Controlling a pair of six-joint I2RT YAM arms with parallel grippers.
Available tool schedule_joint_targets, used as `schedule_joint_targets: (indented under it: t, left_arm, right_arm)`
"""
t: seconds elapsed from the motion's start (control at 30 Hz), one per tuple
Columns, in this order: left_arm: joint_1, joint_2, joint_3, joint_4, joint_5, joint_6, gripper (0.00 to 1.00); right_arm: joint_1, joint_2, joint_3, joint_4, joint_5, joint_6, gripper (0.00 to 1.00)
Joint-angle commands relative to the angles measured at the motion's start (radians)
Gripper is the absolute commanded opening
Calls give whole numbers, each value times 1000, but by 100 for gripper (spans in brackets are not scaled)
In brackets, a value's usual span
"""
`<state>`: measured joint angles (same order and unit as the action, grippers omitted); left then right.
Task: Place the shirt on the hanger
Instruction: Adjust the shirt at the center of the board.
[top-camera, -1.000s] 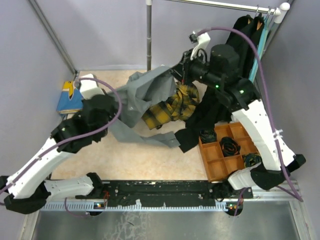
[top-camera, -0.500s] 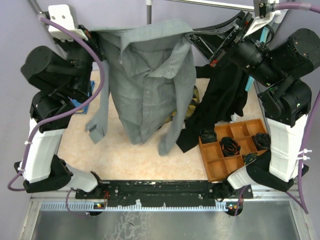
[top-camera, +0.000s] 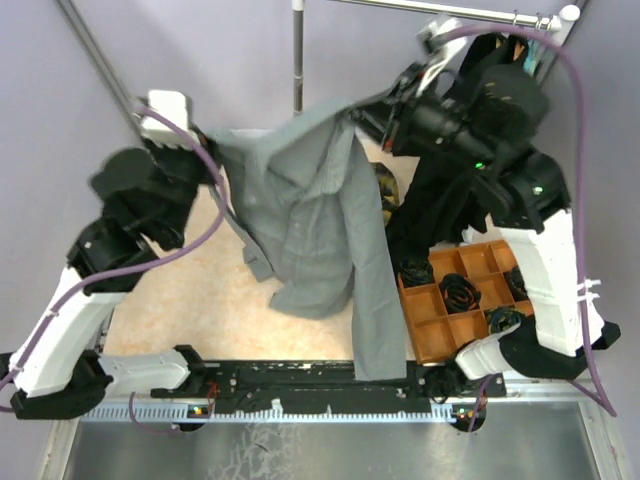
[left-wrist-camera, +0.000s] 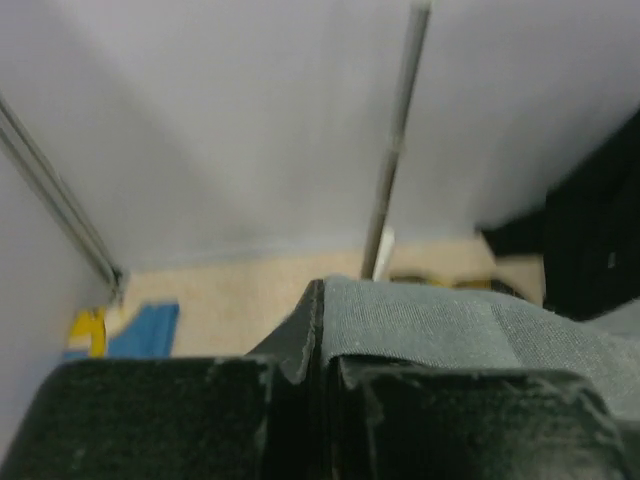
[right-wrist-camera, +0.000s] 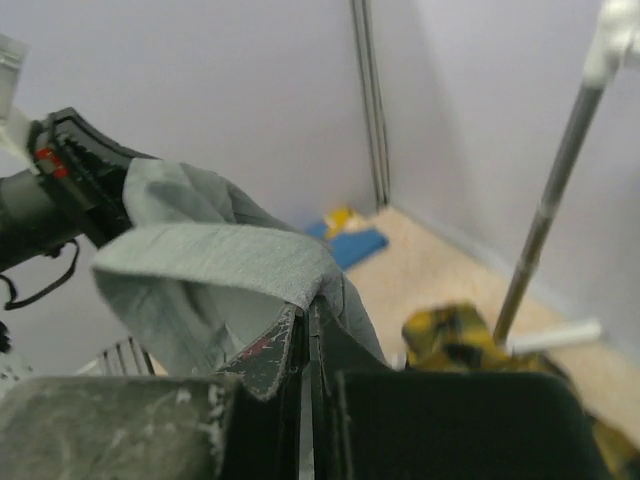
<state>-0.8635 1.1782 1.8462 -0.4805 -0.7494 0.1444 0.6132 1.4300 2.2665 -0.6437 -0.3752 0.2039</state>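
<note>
The grey button-up shirt (top-camera: 310, 220) hangs spread between my two grippers above the table, with one long side trailing down to the near edge. My left gripper (top-camera: 216, 148) is shut on the shirt's left shoulder edge, and grey cloth (left-wrist-camera: 450, 320) lies across its closed fingertips (left-wrist-camera: 322, 300). My right gripper (top-camera: 366, 108) is shut on the other top edge, where a fold of the shirt (right-wrist-camera: 220, 250) drapes over its closed fingertips (right-wrist-camera: 305, 312). The hanger is hidden; my right arm covers the clothes at the right end of the rail.
An orange compartment tray (top-camera: 440, 330) with black cable coils sits at the right front. A black garment (top-camera: 440, 205) hangs beside it and a yellow plaid cloth (top-camera: 386, 185) lies behind the shirt. A vertical pole (top-camera: 297, 60) and a rail (top-camera: 440, 9) stand at the back. A blue item (left-wrist-camera: 140, 330) lies far left.
A second ago the shirt lay bunched low over the table. It was then lifted and spread high. Now both arms are lower and the shirt hangs further right and down.
</note>
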Motion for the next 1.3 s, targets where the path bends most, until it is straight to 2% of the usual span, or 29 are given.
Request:
schedule_joint_targets:
  t: [0.0,0.17,0.23,0.3,0.4,0.47,0.53,0.67,0.77,0.87,1.13,1.27]
  left_arm:
    - [14,-81,-333,-125,125,-276,0]
    - [79,-104,-643,-91,311,-438,1]
    - [119,-98,-727,-61,389,-456,6]
    - [154,-81,-790,-36,439,-464,19]
    - [219,-51,-850,-26,482,-462,29]
    - [251,-38,-858,-29,490,-453,43]
    - [270,-41,-847,-37,485,-441,65]
    - [277,-58,-784,-71,456,-406,87]
    - [275,-62,-733,-114,443,-389,91]
    - [255,-78,-700,-146,445,-439,91]
    - [-61,-86,-699,-125,176,-541,91]
    - [-107,-45,-739,-85,78,-607,92]
  right_arm:
    - [-3,-60,-295,-40,92,29,0]
    - [-15,-136,-669,96,154,83,0]
    - [-16,-133,-776,106,148,101,0]
    - [-17,-122,-855,112,142,115,0]
    - [-17,-117,-942,139,145,147,0]
    - [-17,-120,-970,160,160,167,2]
    - [-17,-118,-976,180,162,172,3]
    - [-19,-74,-939,163,190,157,3]
    - [-32,-20,-898,156,206,153,3]
    - [-47,44,-841,156,209,152,3]
    - [-96,213,-662,154,142,177,3]
    - [-105,287,-609,155,107,191,3]
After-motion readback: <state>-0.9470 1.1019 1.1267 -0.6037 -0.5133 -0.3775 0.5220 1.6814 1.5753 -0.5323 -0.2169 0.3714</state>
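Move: The centre of the board, where the stretched grey shirt is to go, lies about 48 cm below the left hand, roughly 18 cm to its right and 3 cm ahead. From the right hand, it is about 5 cm ahead, 5 cm left and a good 50 cm down. The crumpled plaid shirt sits about 17 cm ahead of the right hand and 2 cm left, while the wooden tray is some 34 cm right and 8 cm back, both at board level. The grey shirt, already pinched by both hands high in the air, is swung down fast towards the board, some 36 cm, both wrists tipping down about 45 degrees. Low down the left fingers open wide and let go, then that hand rises a little and shifts right and back over the shirt. The right keeps its pinch and, once down, draws the shirt forward about 10 cm towards the plaid shirt. ##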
